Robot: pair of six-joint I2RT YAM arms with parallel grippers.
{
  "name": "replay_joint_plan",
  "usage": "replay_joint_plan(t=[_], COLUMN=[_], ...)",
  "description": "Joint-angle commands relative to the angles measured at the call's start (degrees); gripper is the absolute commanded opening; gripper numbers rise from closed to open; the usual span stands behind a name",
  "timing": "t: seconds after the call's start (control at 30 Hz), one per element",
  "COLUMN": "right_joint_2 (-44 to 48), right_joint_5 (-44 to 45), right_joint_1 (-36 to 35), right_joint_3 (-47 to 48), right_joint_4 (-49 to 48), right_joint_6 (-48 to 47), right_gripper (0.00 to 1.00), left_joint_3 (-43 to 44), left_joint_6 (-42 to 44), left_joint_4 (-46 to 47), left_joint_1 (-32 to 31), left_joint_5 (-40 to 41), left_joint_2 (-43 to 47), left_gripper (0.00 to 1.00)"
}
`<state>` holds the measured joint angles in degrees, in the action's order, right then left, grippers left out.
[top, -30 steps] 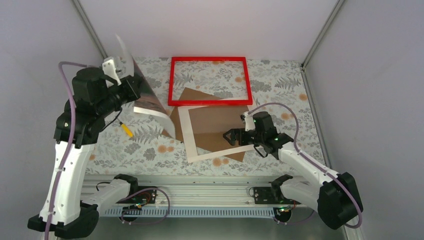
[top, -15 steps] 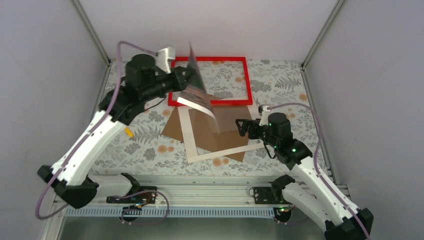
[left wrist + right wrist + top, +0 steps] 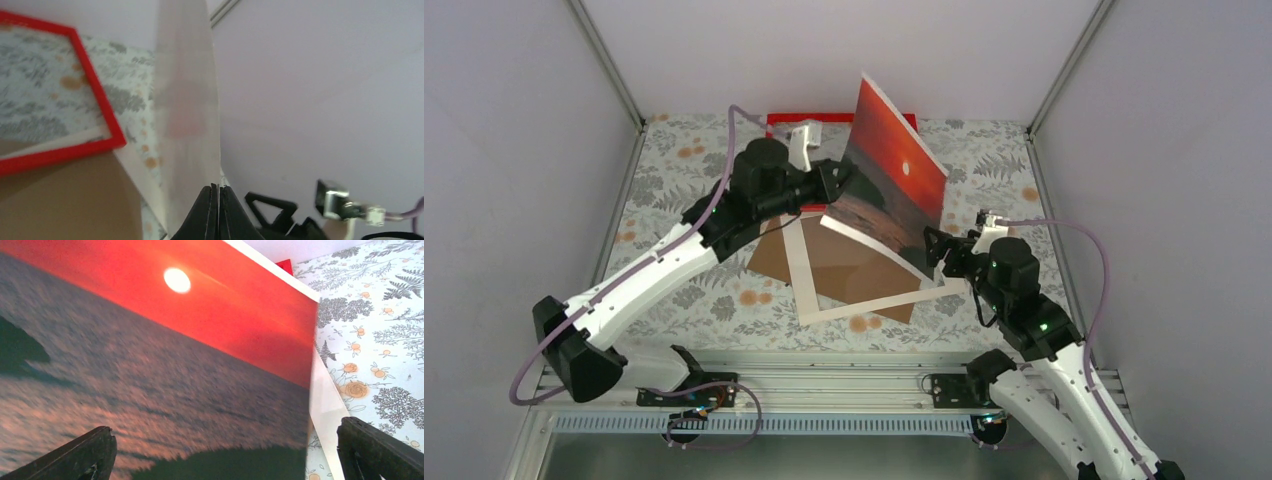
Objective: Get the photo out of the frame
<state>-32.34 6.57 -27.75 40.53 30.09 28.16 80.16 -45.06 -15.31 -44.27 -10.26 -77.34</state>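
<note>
The photo (image 3: 894, 180), a sunset print with a red sky and white sun, hangs tilted in the air over the table's middle. My left gripper (image 3: 839, 180) is shut on its left edge. In the left wrist view the photo (image 3: 187, 100) is edge-on and runs up from the shut left gripper (image 3: 218, 189). The red frame (image 3: 784, 120) lies flat at the back, partly hidden behind the photo. My right gripper (image 3: 936, 255) stands open by the photo's lower right corner. In the right wrist view the photo (image 3: 150, 365) fills the picture beyond the open right gripper (image 3: 225, 440), not touching it.
A brown backing board (image 3: 844, 265) lies in the middle on the floral tablecloth, with a white mat sheet (image 3: 864, 305) on top of it. The mat's edge (image 3: 325, 400) shows beside the right finger. The red frame (image 3: 97, 90) lies just beyond the board.
My left arm has swung the photo from the far left to the middle and turned its picture side toward the right arm. The right gripper has shifted right, nearer the photo's lower corner.
</note>
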Motion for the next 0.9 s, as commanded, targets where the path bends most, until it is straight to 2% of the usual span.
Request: replay_joint_plan(t=[0.0, 0.4, 0.7, 0.87], right_joint_2=[0.8, 0.1, 0.0, 0.0], right_joint_5=[2.3, -0.6, -1.3, -1.3], right_joint_1=[-0.5, -0.5, -0.5, -0.4], right_joint_3=[1.9, 1.2, 1.0, 0.0], right_joint_4=[0.8, 0.1, 0.1, -0.3], right_joint_6=[0.8, 0.2, 0.1, -0.1], right_gripper=[1.00, 1.00, 1.00, 1.00], left_joint_3=[-11.9, -41.2, -56.7, -60.7], left_joint_6=[-5.7, -16.0, -20.0, -19.4], left_joint_4=[8.0, 16.3, 20.0, 20.7], left_joint_1=[0.0, 0.0, -0.1, -0.1], left_joint_5=[2.7, 8.3, 10.3, 13.1], left_joint_2=[5.5, 17.5, 21.9, 21.7], left_gripper=[0.02, 0.02, 0.02, 0.02])
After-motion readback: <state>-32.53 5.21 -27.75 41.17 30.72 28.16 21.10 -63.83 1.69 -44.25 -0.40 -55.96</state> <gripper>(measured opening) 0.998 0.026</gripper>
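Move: Below the left hand, which already holds the photo by its edge, the white mat lies on the table some 38 cm down, its middle about 4 cm ahead and 6 cm to the right. The brown backing board lies under the mat, about 6 cm ahead of the hand and level with it sideways. The red frame is some 28 cm ahead, straight out. From the right hand, the mat is about 10 cm ahead, 14 cm to the left and 25 cm below. Lowering the photo over the mat, the left hand sinks about 28 cm in one steady sweep, drifting some 11 cm left and 7 cm back towards its own base. The wrist tips the fingers downward by about 25 degrees and turns roughly 15 degrees counter-clockwise, while the shut fingers keep their pinch on the photo's left edge. ##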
